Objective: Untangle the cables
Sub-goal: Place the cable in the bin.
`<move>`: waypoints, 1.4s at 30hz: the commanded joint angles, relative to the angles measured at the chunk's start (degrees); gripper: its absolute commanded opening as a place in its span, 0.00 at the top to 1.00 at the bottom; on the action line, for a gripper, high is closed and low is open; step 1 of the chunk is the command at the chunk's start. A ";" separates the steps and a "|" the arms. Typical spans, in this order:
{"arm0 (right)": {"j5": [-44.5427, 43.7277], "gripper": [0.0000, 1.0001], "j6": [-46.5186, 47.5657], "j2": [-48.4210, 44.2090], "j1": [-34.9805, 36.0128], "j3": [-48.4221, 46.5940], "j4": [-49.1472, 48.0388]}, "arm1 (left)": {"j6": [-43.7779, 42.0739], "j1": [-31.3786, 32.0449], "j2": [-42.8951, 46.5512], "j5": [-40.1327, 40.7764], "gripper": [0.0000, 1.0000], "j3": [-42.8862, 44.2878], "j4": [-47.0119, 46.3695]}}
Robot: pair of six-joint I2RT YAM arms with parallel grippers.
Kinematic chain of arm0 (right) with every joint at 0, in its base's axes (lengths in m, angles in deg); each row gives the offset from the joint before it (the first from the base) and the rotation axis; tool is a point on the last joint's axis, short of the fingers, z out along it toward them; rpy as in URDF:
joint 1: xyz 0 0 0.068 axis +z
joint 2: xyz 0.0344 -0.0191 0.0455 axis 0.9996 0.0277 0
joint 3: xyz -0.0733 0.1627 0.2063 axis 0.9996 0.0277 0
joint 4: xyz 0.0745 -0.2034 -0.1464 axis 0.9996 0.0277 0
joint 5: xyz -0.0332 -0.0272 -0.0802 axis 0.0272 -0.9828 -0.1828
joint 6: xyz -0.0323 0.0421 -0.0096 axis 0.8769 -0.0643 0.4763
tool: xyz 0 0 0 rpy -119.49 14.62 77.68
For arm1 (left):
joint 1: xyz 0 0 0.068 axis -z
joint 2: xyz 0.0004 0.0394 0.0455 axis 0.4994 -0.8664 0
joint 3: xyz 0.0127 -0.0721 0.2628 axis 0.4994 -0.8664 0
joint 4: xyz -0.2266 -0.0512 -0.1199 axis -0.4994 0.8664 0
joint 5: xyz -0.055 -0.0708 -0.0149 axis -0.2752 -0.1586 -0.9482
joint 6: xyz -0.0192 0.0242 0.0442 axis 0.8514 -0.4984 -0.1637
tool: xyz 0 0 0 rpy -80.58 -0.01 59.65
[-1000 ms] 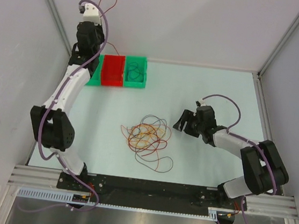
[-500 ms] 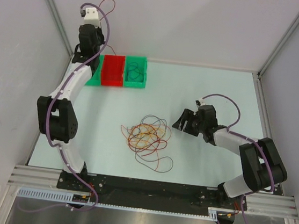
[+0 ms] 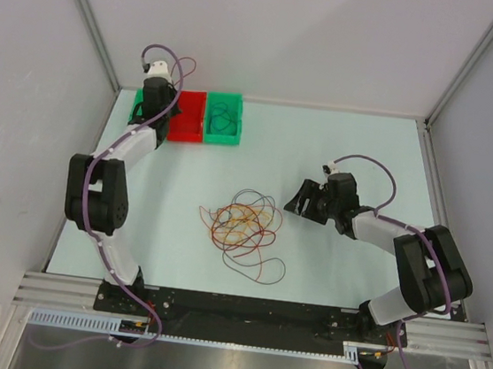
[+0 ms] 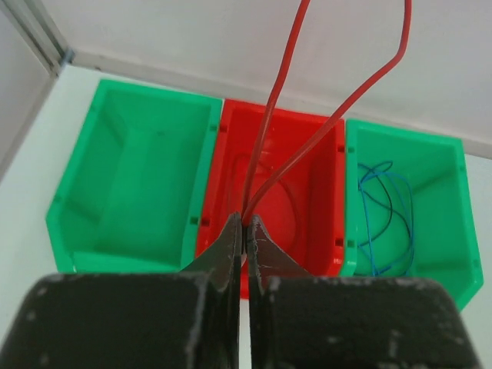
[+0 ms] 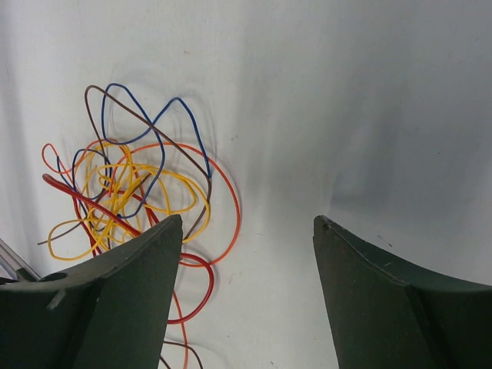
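Note:
A loose tangle of cables (image 3: pixel 244 224) in red, orange, yellow, blue and brown lies mid-table. In the right wrist view the tangle (image 5: pixel 131 192) lies at the left, partly behind the left finger. My right gripper (image 3: pixel 296 199) hovers just right of the pile, open (image 5: pixel 247 231), with only bare table between its fingers. At the back left, my left gripper (image 3: pixel 156 94) is over the bins. There it is shut (image 4: pixel 246 223) on a red cable (image 4: pixel 280 84), whose two strands rise out of the top of the view above the red bin (image 4: pixel 307 146).
Three bins stand in a row at the back left: an empty green bin (image 4: pixel 131 169), the red bin (image 3: pixel 187 117) and a green bin (image 3: pixel 225 118) holding a blue cable (image 4: pixel 388 207). White walls close in the table at the back and sides.
My left gripper has come down from high by the back wall to just over the bins, with the red cable still in it. The right arm has barely moved.

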 commanded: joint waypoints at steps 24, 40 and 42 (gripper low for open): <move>2.10 0.27 0.93 -0.25 -0.83 0.99 -3.13 | 5.84 -1.29 -9.50 -6.73 1.00 9.56 17.25; 3.16 0.27 0.85 0.28 -1.36 1.08 -3.57 | 7.43 -1.37 -16.53 -10.77 1.00 14.65 26.20; 3.16 0.28 0.85 0.28 -1.36 1.08 -3.57 | 7.25 -1.38 -18.11 -10.86 1.00 16.50 27.53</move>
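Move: The left hand, shut on the red cable, hangs above the front part of the red bin, whose middle lies about 5 cm ahead, 3 cm right and some 17 cm below. The empty green bin's middle is 5 cm ahead and about 7 cm left; the green bin with the blue cable is 5 cm ahead and 13 cm right, both as low. From the right hand the red bin is about 28 cm ahead, 30 cm left and 3 cm lower. Downward, almost straight, the left hand sinks about 12 cm towards the front part of the red bin, creeping at first and then quicker, and drifts slightly right. The wrist tips the fingers some 25 degrees further down while they stay shut on the red cable, lowering its strands into the bin. ##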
